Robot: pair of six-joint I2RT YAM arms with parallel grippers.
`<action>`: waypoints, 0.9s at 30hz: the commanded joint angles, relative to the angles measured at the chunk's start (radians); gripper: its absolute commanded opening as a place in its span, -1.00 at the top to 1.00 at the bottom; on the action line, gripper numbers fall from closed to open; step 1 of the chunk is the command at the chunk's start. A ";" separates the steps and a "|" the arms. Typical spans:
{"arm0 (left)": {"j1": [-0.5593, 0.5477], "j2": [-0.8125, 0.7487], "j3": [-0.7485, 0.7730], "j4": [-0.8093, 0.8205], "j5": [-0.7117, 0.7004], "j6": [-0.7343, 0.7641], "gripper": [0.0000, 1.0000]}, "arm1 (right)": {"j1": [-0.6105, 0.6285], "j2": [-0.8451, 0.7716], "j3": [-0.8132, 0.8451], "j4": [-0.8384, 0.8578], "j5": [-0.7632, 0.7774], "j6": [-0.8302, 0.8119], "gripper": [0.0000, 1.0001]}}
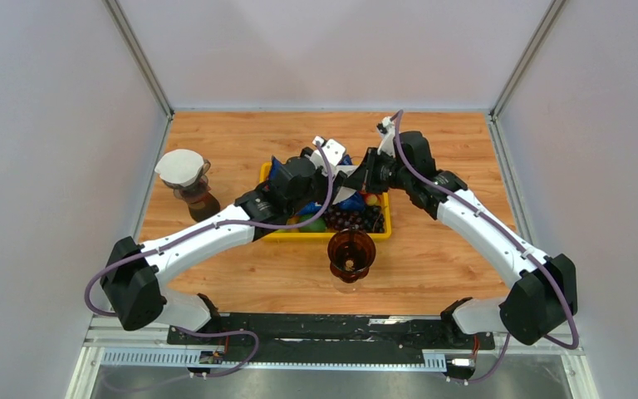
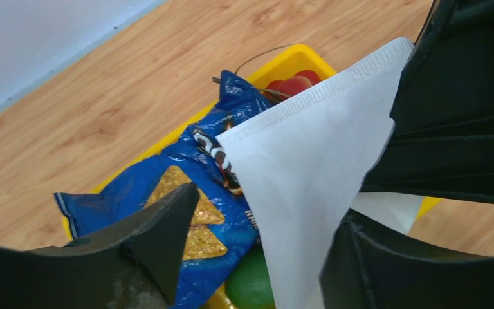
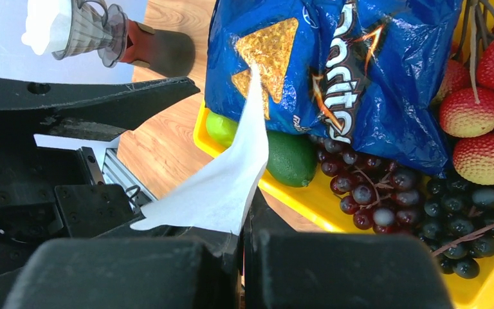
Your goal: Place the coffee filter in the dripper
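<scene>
A white paper coffee filter (image 2: 309, 167) hangs in the air over the yellow basket. My right gripper (image 3: 243, 226) is shut on its lower edge (image 3: 222, 187). My left gripper (image 2: 264, 254) stands open around the same filter: the paper lies against its right finger (image 2: 392, 264), with a wide gap to its left finger (image 2: 154, 238). Both grippers meet above the basket in the top view, left (image 1: 336, 170) and right (image 1: 367, 176). The amber dripper (image 1: 350, 252) stands on a glass in front of the basket, with nothing in it.
The yellow basket (image 1: 276, 235) holds a blue chip bag (image 3: 360, 71), limes (image 3: 292, 158), dark grapes (image 3: 418, 193) and red lychees (image 3: 482, 154). At the left, a second, clear dripper (image 1: 184, 176) topped with white filters sits on a dark carafe. White walls enclose the table.
</scene>
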 commanded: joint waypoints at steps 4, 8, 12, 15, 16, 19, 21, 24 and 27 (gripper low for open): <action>-0.027 -0.022 0.033 0.054 -0.110 0.026 -0.04 | 0.006 0.004 0.038 0.010 -0.039 0.003 1.00; -0.029 -0.019 0.028 0.059 -0.103 0.026 0.23 | 0.006 0.002 0.036 0.010 -0.037 -0.001 1.00; -0.029 -0.028 0.026 0.059 -0.098 0.022 0.52 | 0.006 0.013 0.036 0.009 -0.031 -0.003 1.00; -0.029 -0.040 0.017 0.093 -0.100 -0.010 0.62 | 0.006 0.020 0.034 0.007 -0.016 -0.014 1.00; -0.029 -0.046 0.011 0.100 -0.101 -0.020 0.64 | 0.005 0.023 0.032 0.003 -0.007 -0.019 1.00; -0.029 -0.059 0.000 0.129 -0.127 -0.051 0.70 | 0.006 0.032 0.026 -0.011 0.022 -0.030 1.00; -0.029 -0.064 -0.006 0.143 -0.153 -0.080 0.73 | 0.005 0.038 0.023 -0.019 0.034 -0.035 1.00; -0.029 -0.062 -0.007 0.152 -0.192 -0.128 0.78 | 0.006 0.041 0.021 -0.028 0.056 -0.043 1.00; -0.029 -0.058 -0.011 0.160 -0.191 -0.139 0.81 | 0.007 0.037 0.017 -0.030 0.073 -0.054 1.00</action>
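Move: The folded filter, held in the right fingers, has its middle about 3 cm right of the left hand and 2 cm ahead, at its height, and some 4 cm left of the right hand. From the left hand, the amber dripper stands roughly 17 cm back, 4 cm right and 10 cm lower; the chip bag lies about 1 cm ahead, 3 cm left and 18 cm below. Left fingers pinch the filter's free edge and lift about 3 cm while the right, still gripping, sinks 2 cm. ##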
